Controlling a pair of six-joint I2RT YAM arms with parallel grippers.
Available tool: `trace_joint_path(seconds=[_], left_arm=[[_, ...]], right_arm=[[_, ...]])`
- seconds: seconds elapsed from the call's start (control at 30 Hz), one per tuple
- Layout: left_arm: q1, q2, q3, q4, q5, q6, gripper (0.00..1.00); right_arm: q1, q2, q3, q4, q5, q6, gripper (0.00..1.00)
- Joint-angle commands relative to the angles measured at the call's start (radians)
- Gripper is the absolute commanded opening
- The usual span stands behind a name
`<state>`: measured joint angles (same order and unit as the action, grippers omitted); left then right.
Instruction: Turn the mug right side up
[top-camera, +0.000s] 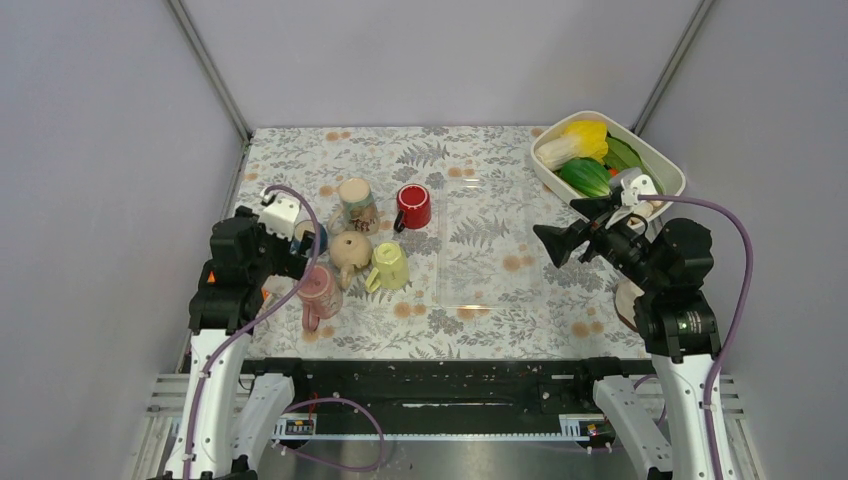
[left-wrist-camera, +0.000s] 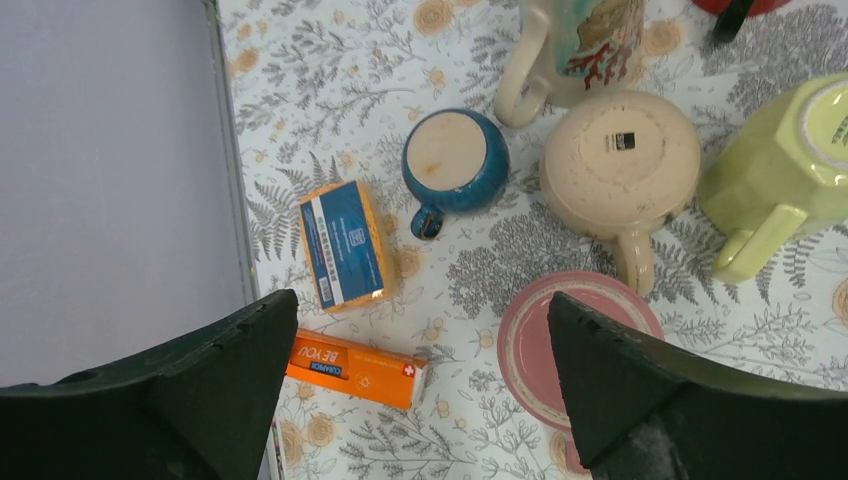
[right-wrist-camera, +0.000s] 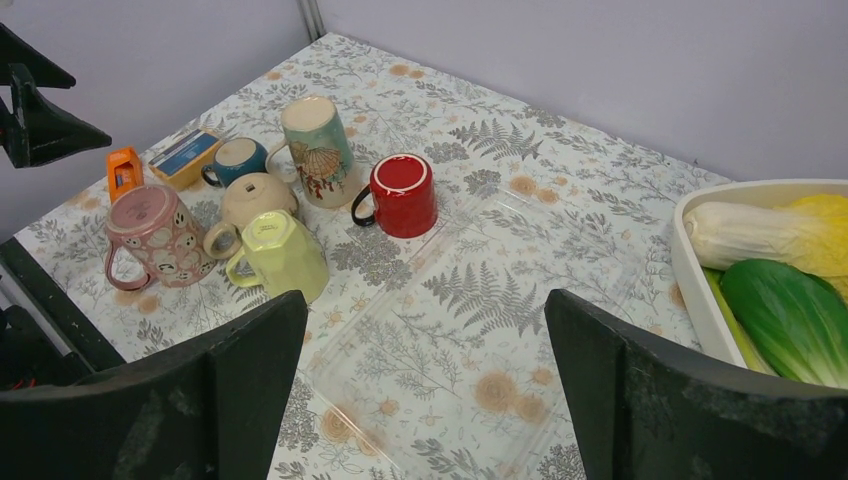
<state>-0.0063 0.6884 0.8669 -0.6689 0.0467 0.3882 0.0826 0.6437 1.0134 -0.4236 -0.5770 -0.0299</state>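
Note:
Several mugs stand base up in a cluster on the floral cloth at the left: a red mug (top-camera: 413, 207) (right-wrist-camera: 405, 195), a tall patterned mug (top-camera: 357, 205) (right-wrist-camera: 315, 145), a beige mug (top-camera: 350, 252) (left-wrist-camera: 620, 150), a yellow-green mug (top-camera: 390, 265) (right-wrist-camera: 285, 255), a pink mug (top-camera: 318, 290) (left-wrist-camera: 530, 345) and a small blue mug (left-wrist-camera: 455, 160). My left gripper (top-camera: 287, 263) (left-wrist-camera: 422, 300) hangs open above the cloth between the pink mug and an orange box, holding nothing. My right gripper (top-camera: 553, 245) (right-wrist-camera: 425, 297) is open and empty, raised at the right, far from the mugs.
A yellow sponge (left-wrist-camera: 340, 240) and an orange box (left-wrist-camera: 355, 368) lie by the left table edge. A clear flat tray (top-camera: 480, 250) (right-wrist-camera: 480, 320) lies mid-table. A white tub (top-camera: 665, 165) (right-wrist-camera: 700, 280) of vegetables sits at the back right. Grey walls close in both sides.

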Motion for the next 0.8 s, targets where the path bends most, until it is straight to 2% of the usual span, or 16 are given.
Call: trace_joint_path(seconds=[0.0,0.2,0.43,0.77], left_arm=[[0.006,0.008,0.001,-0.080,0.015,0.036,0.99],[0.006,-0.018,0.001,-0.251,0.072,0.061,0.99],[0.006,0.020,-0.002,-0.374,0.103,0.089,0.99],[0.006,0.108,-0.005,-0.379,0.081,0.126,0.99]], right_arm=[[0.005,0.004,-0.017,0.057,-0.006,-0.025,0.98],[0.012,0.027,-0.020,0.061,-0.047,-0.018,0.99],[0.024,0.014,-0.023,0.054,-0.023,-0.034,0.99],[0.022,0.011,-0.039,0.075,0.004,-0.013,0.99]])
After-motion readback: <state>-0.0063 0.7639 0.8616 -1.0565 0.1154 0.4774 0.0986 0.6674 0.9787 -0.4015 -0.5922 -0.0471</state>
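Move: The pink mug, bottom up, is what the open left hand goes for: about 3 cm back, 6 cm to its right and some 14 cm below. From that hand the beige mug lies about 6 cm ahead and 14 cm right, the blue mug 9 cm ahead and 4 cm right, and the orange box 1 cm back and 8 cm left, all 15 to 18 cm below. From the right hand the pink mug is roughly 42 cm left, 2 cm ahead and 28 cm down. Towards the pink mug's upturned base the left hand sinks about 8 cm while drawing back some 7 cm, so that it ends on the mug's near-left side, a little above its base. The wrist tips the fingers down by about 25 degrees as it goes, and they stay wide open, touching nothing yet; the backward travel dies out first, the sinking last. ##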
